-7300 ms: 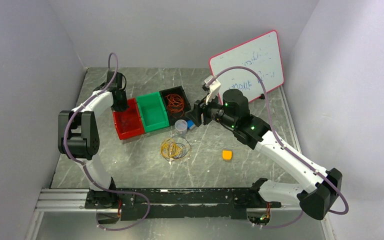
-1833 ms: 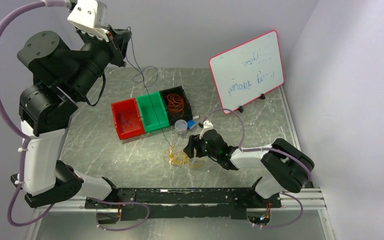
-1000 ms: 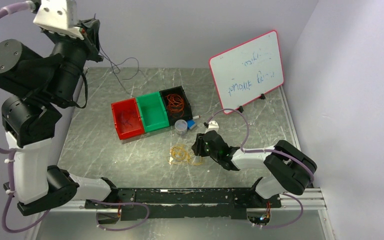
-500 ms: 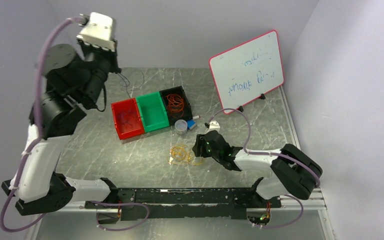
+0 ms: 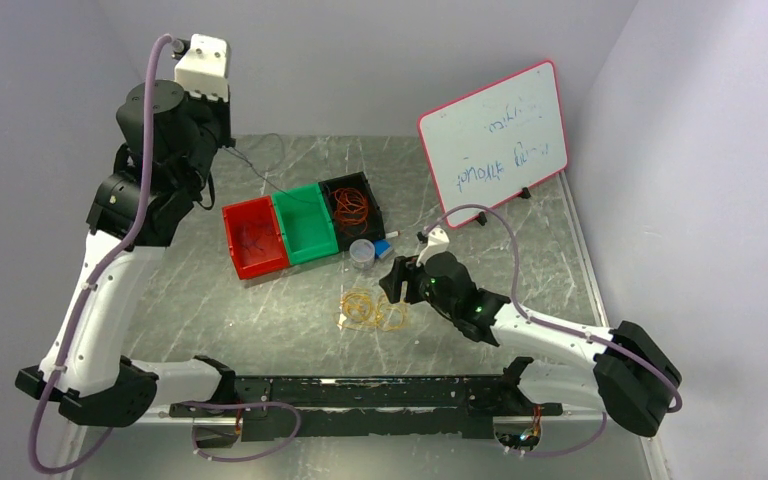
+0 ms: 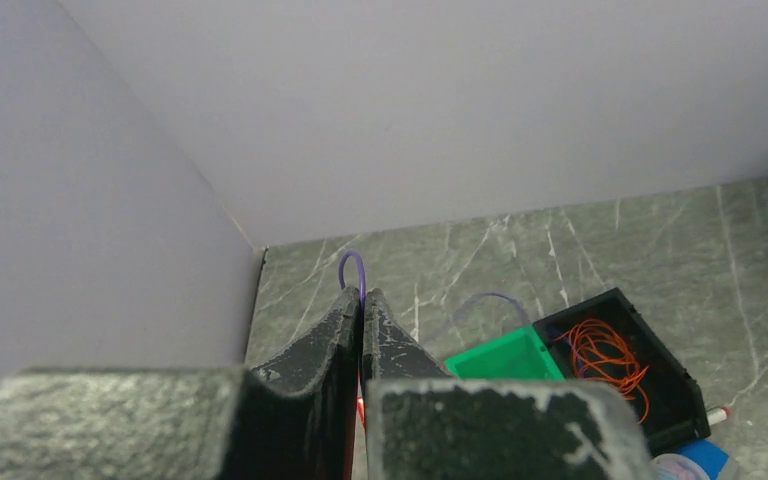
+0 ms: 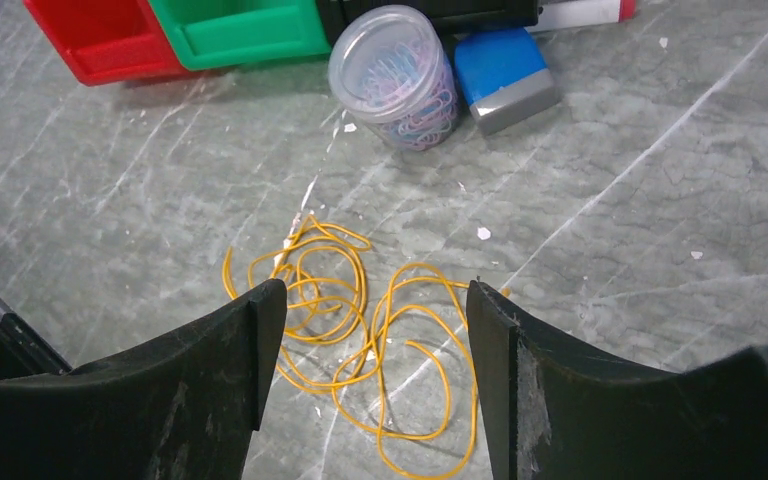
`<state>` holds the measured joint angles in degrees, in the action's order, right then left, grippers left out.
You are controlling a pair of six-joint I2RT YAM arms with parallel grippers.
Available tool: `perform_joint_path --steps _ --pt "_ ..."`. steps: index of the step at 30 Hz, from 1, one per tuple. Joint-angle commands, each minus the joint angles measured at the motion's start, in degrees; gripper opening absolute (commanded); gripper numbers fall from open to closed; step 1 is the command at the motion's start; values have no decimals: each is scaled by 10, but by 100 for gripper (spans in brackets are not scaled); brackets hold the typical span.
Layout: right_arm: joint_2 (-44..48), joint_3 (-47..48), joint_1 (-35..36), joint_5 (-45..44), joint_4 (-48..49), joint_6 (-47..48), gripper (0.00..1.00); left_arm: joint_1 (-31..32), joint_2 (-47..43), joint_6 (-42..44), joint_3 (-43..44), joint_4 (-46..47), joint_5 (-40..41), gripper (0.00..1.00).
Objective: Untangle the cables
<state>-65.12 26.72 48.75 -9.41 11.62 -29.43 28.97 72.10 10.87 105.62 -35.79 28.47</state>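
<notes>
My left gripper is raised over the back left of the table, shut on a thin dark purple cable that trails down toward the green bin. In the left wrist view the purple cable loops out between the closed fingertips of the left gripper. The yellow cable lies in loose loops on the table. My right gripper hovers open just right of it; the yellow cable shows between the spread fingers of the right gripper. An orange cable sits in the black bin.
A red bin stands left of the green one. A clear jar of paper clips and a blue block sit near the bins. A whiteboard leans at the back right.
My left arm has swung up from low at the bins, lifting the purple cable. My right gripper has come down toward the yellow cable, open.
</notes>
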Motion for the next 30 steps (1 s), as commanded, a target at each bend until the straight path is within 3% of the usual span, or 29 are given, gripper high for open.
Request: perform_joint_path --steps 1,11,19,30 --pt "16 12 -1 2 -9 14 70 -43 -9 -25 -22 21 -61 7" --pt "12 9 -1 3 -7 13 70 -97 -2 -57 -68 19 -69 7" --pt "5 9 0 2 -6 16 71 -136 -11 -85 -120 21 -123 7" --pt "-4 6 -1 2 1 16 71 -139 0 -103 -48 -34 -168 7"
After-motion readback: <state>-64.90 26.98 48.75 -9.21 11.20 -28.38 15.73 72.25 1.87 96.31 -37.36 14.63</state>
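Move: Ahead of the left hand, which already holds the purple cable high up, the red tray lies about 6 cm farther out, 3 cm to the left and some 48 cm below. The green tray is roughly 10 cm ahead and 9 cm right of the hand, the black tray about 12 cm ahead and 20 cm right, both equally far down. From the right hand the red tray lies about 17 cm ahead, 29 cm left and 8 cm below. Lowering the held purple cable towards the red tray, the left hand sinks nearly 9 cm while easing some 3 cm forward and nearly 4 cm left, then comes back up and right by about 1 cm. Its fingers stay shut on the cable and tip down about 10 degrees from level. ##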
